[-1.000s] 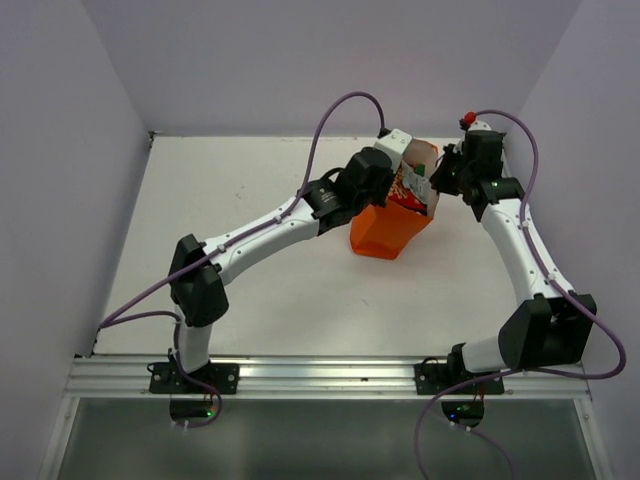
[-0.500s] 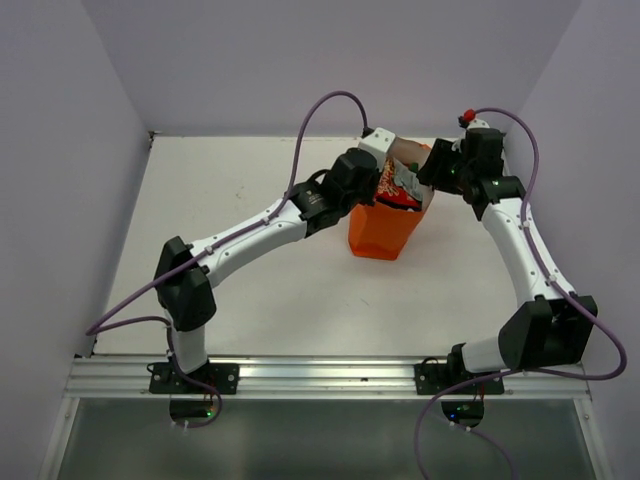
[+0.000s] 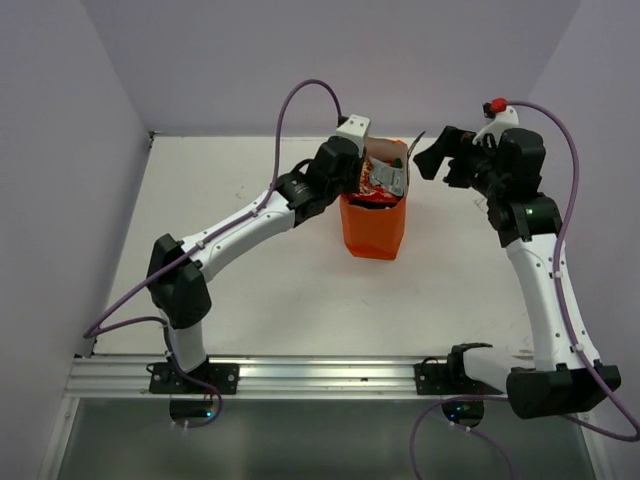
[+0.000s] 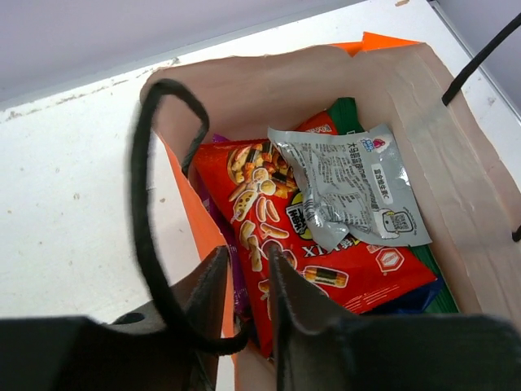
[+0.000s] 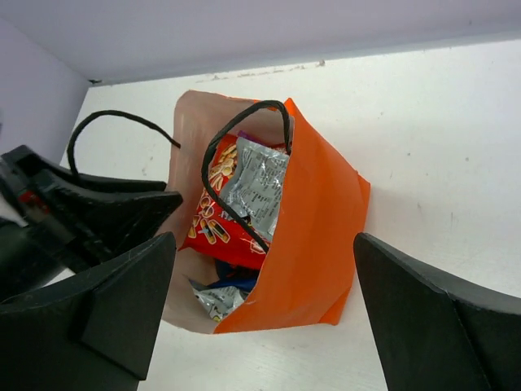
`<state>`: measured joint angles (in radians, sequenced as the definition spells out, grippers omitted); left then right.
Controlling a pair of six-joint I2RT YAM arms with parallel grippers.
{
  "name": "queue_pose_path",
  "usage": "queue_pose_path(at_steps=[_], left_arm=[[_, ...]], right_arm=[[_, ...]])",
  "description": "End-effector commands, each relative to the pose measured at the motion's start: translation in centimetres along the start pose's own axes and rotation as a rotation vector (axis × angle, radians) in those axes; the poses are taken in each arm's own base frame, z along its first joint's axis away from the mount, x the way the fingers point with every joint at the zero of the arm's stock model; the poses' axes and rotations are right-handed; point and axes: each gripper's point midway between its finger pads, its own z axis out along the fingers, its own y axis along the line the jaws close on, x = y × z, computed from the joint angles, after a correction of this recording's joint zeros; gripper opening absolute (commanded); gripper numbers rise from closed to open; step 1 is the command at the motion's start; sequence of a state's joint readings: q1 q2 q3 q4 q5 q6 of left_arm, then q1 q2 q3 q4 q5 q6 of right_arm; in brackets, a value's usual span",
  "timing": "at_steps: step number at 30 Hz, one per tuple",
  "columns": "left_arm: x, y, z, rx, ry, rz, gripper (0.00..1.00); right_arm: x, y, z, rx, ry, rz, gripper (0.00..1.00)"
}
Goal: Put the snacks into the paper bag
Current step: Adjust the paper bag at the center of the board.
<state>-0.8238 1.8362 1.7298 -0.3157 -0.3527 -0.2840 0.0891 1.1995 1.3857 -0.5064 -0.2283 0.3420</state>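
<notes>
The orange paper bag (image 3: 372,228) stands upright at the middle back of the table, mouth open. Inside lie the snacks: a red packet (image 4: 301,244) with a silver-grey one (image 4: 350,187) on top, and purple (image 4: 236,281), green (image 4: 346,114) and dark blue (image 4: 407,297) edges show beneath. My left gripper (image 4: 246,254) straddles the bag's left wall, jaws slightly apart, with a black cord handle (image 4: 140,204) looped over its outer finger. My right gripper (image 3: 432,158) hangs wide open to the right of the bag (image 5: 313,236), touching nothing.
The white table (image 3: 250,260) is boxed in by pale purple walls (image 3: 60,200) at the left, back and right. An aluminium rail (image 3: 320,375) runs along the near edge by the arm bases. The bag's second handle (image 5: 205,167) arches over its mouth.
The right gripper let go of the bag's rim, opened wide and rose. The left gripper loosened and shifted left; the bag now stands more upright.
</notes>
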Motion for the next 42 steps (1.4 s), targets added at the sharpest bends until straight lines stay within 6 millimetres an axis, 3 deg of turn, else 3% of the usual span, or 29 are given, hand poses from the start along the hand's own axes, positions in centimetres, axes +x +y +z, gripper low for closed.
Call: queue_pose_path(at_steps=[1,3,6,7,10,22,42], left_arm=[[-2.2,0.8,-1.7,-0.012,-0.053,-0.073,0.32],[-2.1,1.4,-1.8,-0.030,-0.049,-0.080,0.36],[-1.9,2.0,-1.9,-0.055,-0.038,-0.089,0.52],[-1.8,2.1,-1.9,-0.062,-0.035,-0.089,0.62],[-1.9,3.0,-2.3,-0.105,-0.034,-0.091,0.73],[-1.9,4.6,-3.3,-0.145,-0.018,-0.101,1.00],[-2.7,5.4,-4.5,-0.151,-0.032,-0.129,1.00]], right_arm=[[-2.1,1.7,-2.6,-0.046,-0.089,-0.026,0.95],[-2.1,1.7,-2.9,-0.043,-0.103,-0.028,0.96],[-2.6,1.9,-3.7,-0.047,-0.130,-0.032,0.96],[-2.6,1.9,-3.8,-0.047,-0.132,-0.033,0.96],[-2.7,2.0,-4.0,-0.051,-0.138,-0.035,0.96],[-2.9,2.0,-4.7,-0.042,-0.155,-0.044,0.96],[-3.1,1.3,-5.1,-0.001,-0.172,-0.070,0.97]])
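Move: The paper bag's left rim runs between the left fingers, which are already slightly parted; the bag's middle lies about 6 cm to that hand's right, 4 cm ahead and 12 cm below. The grey packet on top of the snacks is roughly 7 cm right, 5 cm ahead and 6 cm below. From the empty, open right hand, the bag's middle is some 13 cm left, 6 cm ahead and 20 cm below. Leftward, about 5 cm, goes the left hand as its fingers spread fully around the bag's left rim and free handle, the wrist turning some 10 degrees counter-clockwise; near the end it starts to rise slightly. The right hand, still open, goes on withdrawing up and back from the bag, about 5 cm in all, tipping its fingers slightly upward, then nearly stops. ##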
